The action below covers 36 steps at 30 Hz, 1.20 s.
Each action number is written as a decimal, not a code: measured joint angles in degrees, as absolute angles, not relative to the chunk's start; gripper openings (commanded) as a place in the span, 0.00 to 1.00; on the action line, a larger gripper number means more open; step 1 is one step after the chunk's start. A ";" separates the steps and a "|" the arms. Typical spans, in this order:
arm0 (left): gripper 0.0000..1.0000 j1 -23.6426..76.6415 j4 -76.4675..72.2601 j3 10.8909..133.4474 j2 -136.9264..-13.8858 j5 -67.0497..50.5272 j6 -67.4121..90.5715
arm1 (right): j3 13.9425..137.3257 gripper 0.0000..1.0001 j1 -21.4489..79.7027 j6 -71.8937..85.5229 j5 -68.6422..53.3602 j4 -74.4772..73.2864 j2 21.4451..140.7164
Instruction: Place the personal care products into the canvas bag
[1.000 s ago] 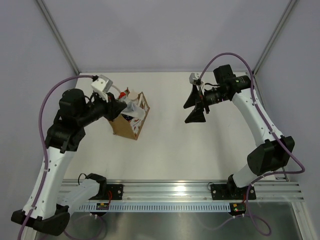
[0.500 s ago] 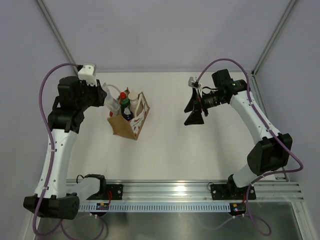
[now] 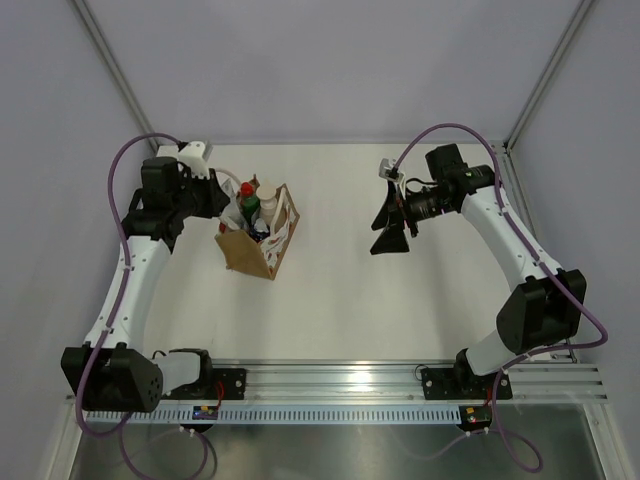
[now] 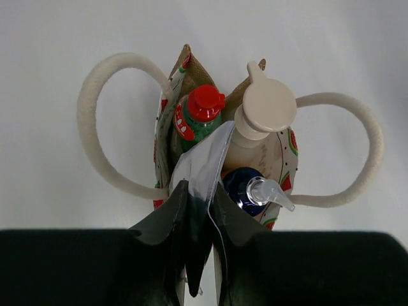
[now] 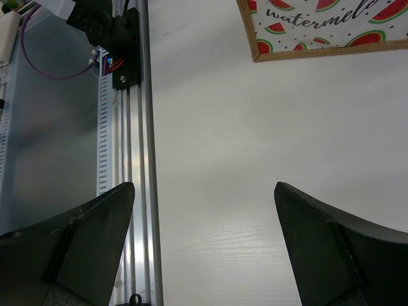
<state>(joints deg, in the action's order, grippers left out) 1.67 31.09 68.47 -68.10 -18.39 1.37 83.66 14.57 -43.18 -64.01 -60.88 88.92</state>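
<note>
In the left wrist view my left gripper (image 4: 199,188) is shut on the silver-grey squeeze tube (image 4: 203,159). The tube's far end reaches into the mouth of the canvas bag (image 4: 284,143). Inside stand a green bottle with a red cap (image 4: 203,107), a beige bottle with a round cap (image 4: 264,108) and a dark blue bottle with a clear nozzle (image 4: 252,188). In the top view the bag (image 3: 250,255) stands at the table's left, with my left gripper (image 3: 230,198) at its far-left rim. My right gripper (image 3: 391,223) hangs open and empty at the right.
White rope handles (image 4: 95,134) loop out on both sides of the bag. The right wrist view shows the bag's watermelon-print side panel (image 5: 319,25) and the aluminium rail (image 5: 131,159) at the table's near edge. Grey walls enclose the table.
The left arm drew back to the left and its elbow swung up, with the tube still gripped at the bag's mouth. The right arm has barely shifted.
</note>
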 measured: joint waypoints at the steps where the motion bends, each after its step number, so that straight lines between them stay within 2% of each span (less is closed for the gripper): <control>1: 0.00 1.65 30.00 67.57 -68.49 -18.90 1.48 | 83.53 1.00 14.57 -43.07 -63.99 -60.71 88.90; 6: 0.00 2.46 25.65 62.72 -70.70 -19.55 1.28 | 82.61 0.99 14.57 -42.76 -63.86 -60.25 88.82; 8: 0.11 3.66 24.16 60.75 -71.46 -19.49 0.84 | 82.04 1.00 14.57 -42.68 -63.33 -59.81 88.51; 9: 0.20 4.16 23.66 59.90 -71.81 -19.46 0.60 | 81.84 0.99 14.55 -42.63 -62.94 -59.68 88.29; 10: 0.42 4.49 23.29 59.27 -72.10 -19.35 0.47 | 81.71 1.00 14.57 -42.61 -62.43 -59.53 87.96; 13: 0.80 5.06 22.92 58.17 -72.38 -19.88 0.95 | 81.67 1.00 14.55 -41.95 -60.55 -58.57 86.61; 14: 0.99 5.21 22.52 58.15 -72.20 -19.99 1.48 | 81.69 0.99 14.55 -40.97 -59.53 -57.91 85.97; 18: 0.99 5.30 21.58 58.19 -69.08 -20.51 3.86 | 82.76 0.99 14.48 -35.40 -53.04 -54.54 83.40; 22: 0.99 5.30 21.69 59.57 -61.28 -19.88 6.13 | 83.74 0.99 14.41 -26.09 -40.66 -47.40 80.27; 30: 0.99 5.30 23.79 57.87 -36.69 -15.51 9.54 | 83.79 0.99 14.20 -8.29 -7.09 -36.67 75.66; 36: 0.99 5.30 25.26 50.78 -21.06 -11.42 12.91 | 82.89 1.00 14.09 -4.58 3.22 -36.12 72.84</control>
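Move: The left hand still grips the silver tube over the left side of the canvas bag's mouth; the bag's middle lies about 4 cm ahead, 6 cm to the right and 17 cm below. Inside it, the green bottle stands roughly 7 cm ahead and 4 cm right of that hand, the pump bottle 8 cm ahead and 10 cm right, both some 15 cm down. From the empty right hand the bag is about 33 cm left, 13 cm ahead and 15 cm lower. The left hand lowers the held tube about 7 cm into the left side of the bag beside the green bottle, easing slightly right, then spreads its fingers wide and lets go, climbs clear and draws back some 15 cm towards its base while its fingers tip up about 30 degrees. The empty right hand, still open, swings away from the bag to the right and forward, rising a little and turning some 70 degrees clockwise. ##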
